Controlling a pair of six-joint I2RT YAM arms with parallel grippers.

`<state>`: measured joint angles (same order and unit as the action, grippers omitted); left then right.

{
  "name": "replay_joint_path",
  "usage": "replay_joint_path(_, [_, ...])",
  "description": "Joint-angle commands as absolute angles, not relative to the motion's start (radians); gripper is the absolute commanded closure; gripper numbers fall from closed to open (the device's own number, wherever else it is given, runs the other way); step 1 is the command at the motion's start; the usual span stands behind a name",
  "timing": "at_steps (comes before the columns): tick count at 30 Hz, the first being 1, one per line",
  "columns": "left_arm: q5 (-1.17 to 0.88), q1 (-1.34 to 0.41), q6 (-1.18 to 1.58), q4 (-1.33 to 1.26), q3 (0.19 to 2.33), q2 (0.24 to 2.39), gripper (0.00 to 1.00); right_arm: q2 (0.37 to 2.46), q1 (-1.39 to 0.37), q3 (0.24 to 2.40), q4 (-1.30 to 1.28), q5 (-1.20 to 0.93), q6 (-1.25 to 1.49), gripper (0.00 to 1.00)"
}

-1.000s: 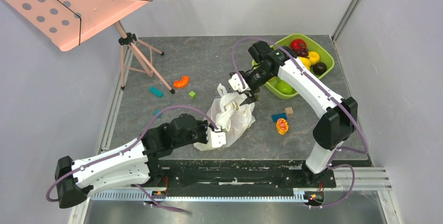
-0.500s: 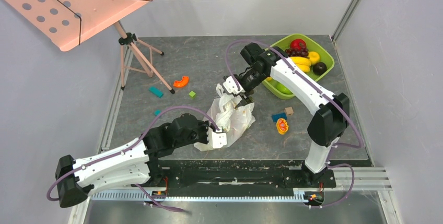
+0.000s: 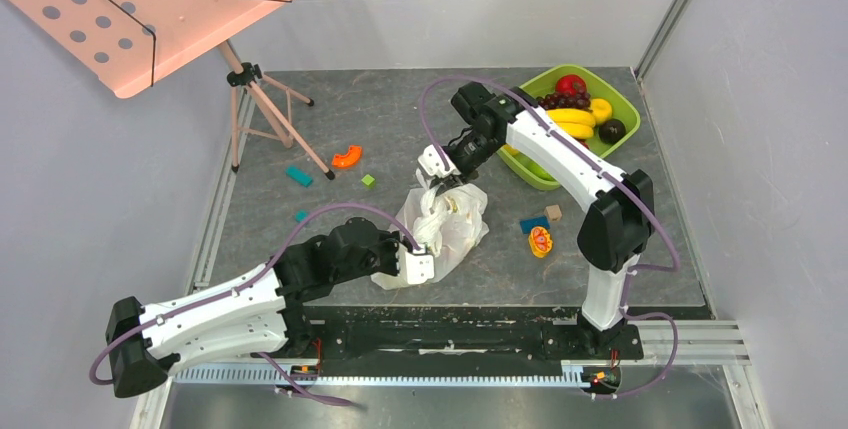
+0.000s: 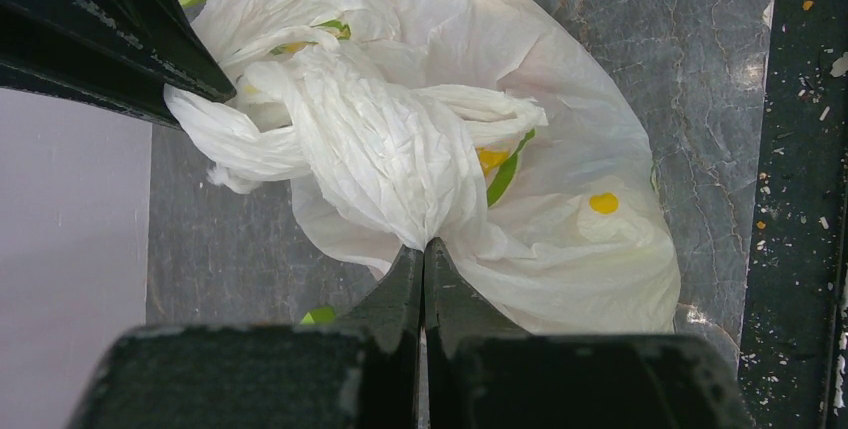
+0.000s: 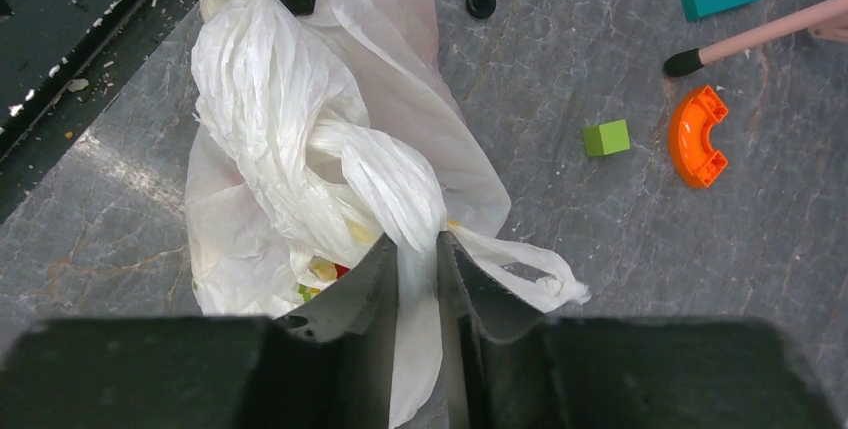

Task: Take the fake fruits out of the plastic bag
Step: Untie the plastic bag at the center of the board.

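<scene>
The white crinkly plastic bag (image 3: 452,227) lies bunched at the middle of the table. My left gripper (image 3: 430,249) pinches its near edge, and the left wrist view shows the jaws shut tight on a twisted fold (image 4: 424,246). My right gripper (image 3: 443,185) is at the bag's far end. There its fingers press from both sides on a twisted handle strip (image 5: 415,244) of the bag (image 5: 290,129). The fake fruits are inside. Only yellow, red and green bits (image 5: 325,271) show at the mouth, and yellow spots (image 4: 603,203) show through the film.
A green tray (image 3: 630,107) with bananas, grapes and round fruits stands at the back right. A pink music stand (image 3: 150,9) on a tripod stands at the back left. An orange curved block (image 3: 346,157), green cube (image 3: 368,180), teal block (image 3: 299,176) and halved fruit piece (image 3: 540,241) lie around the bag.
My right arm moved slightly left and down at the bag's far end, and its jaws closed in onto the handle strip. The left gripper held still on the bag.
</scene>
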<state>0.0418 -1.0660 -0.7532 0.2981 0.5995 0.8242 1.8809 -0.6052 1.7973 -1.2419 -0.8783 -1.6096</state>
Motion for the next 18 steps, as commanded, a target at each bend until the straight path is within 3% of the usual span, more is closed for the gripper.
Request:
replay_joint_path(1, [0.026,-1.062,-0.784,0.275,0.626,0.813,0.98,1.879,-0.61,1.833,-1.231,-0.881,-1.599,0.85])
replay_joint_path(3, [0.038,-1.062,-0.775,0.27,0.626,0.807,0.98,1.871,-0.609,1.832,-1.22,-0.879,-1.589,1.0])
replay_joint_path(10, [0.17,-1.062,-0.686,0.169,0.591,0.739,0.98,1.74,-0.599,1.7,-0.998,-0.925,-1.443,1.0])
replay_joint_path(15, [0.284,-1.062,-0.588,0.076,0.563,0.679,0.98,1.527,-0.574,1.396,-0.512,-0.941,-1.095,1.0])
replay_joint_path(18, [0.343,-1.061,-0.531,0.048,0.56,0.668,0.98,1.389,-0.563,1.166,-0.065,-0.851,-0.731,1.0])
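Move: The right hand has a loop of the plastic bag's handle between its half-closed fingers; the knot being worked lies about 4 cm back from this hand, neither left nor right of it, and some 3 cm lower. The green block is roughly 12 cm to this hand's left, 2 cm farther out and 16 cm below. From the left hand, still pinching the bunched top, the knot is about 6 cm ahead, 1 cm right and level. The right fingers shut fully on the handle loop while the hand all but stands, then the hand lifts about 3 cm with the loop, edging a little to the left and then about 1 cm back to the right as its fingertips tip up and swing clockwise. Nearly together with it the left hand keeps its pinch on the bunched top and draws it up about 5 cm, drifting some 2 cm forward and 2 cm left, its fingertips also tipping up and turning about 10 degrees counter-clockwise. ##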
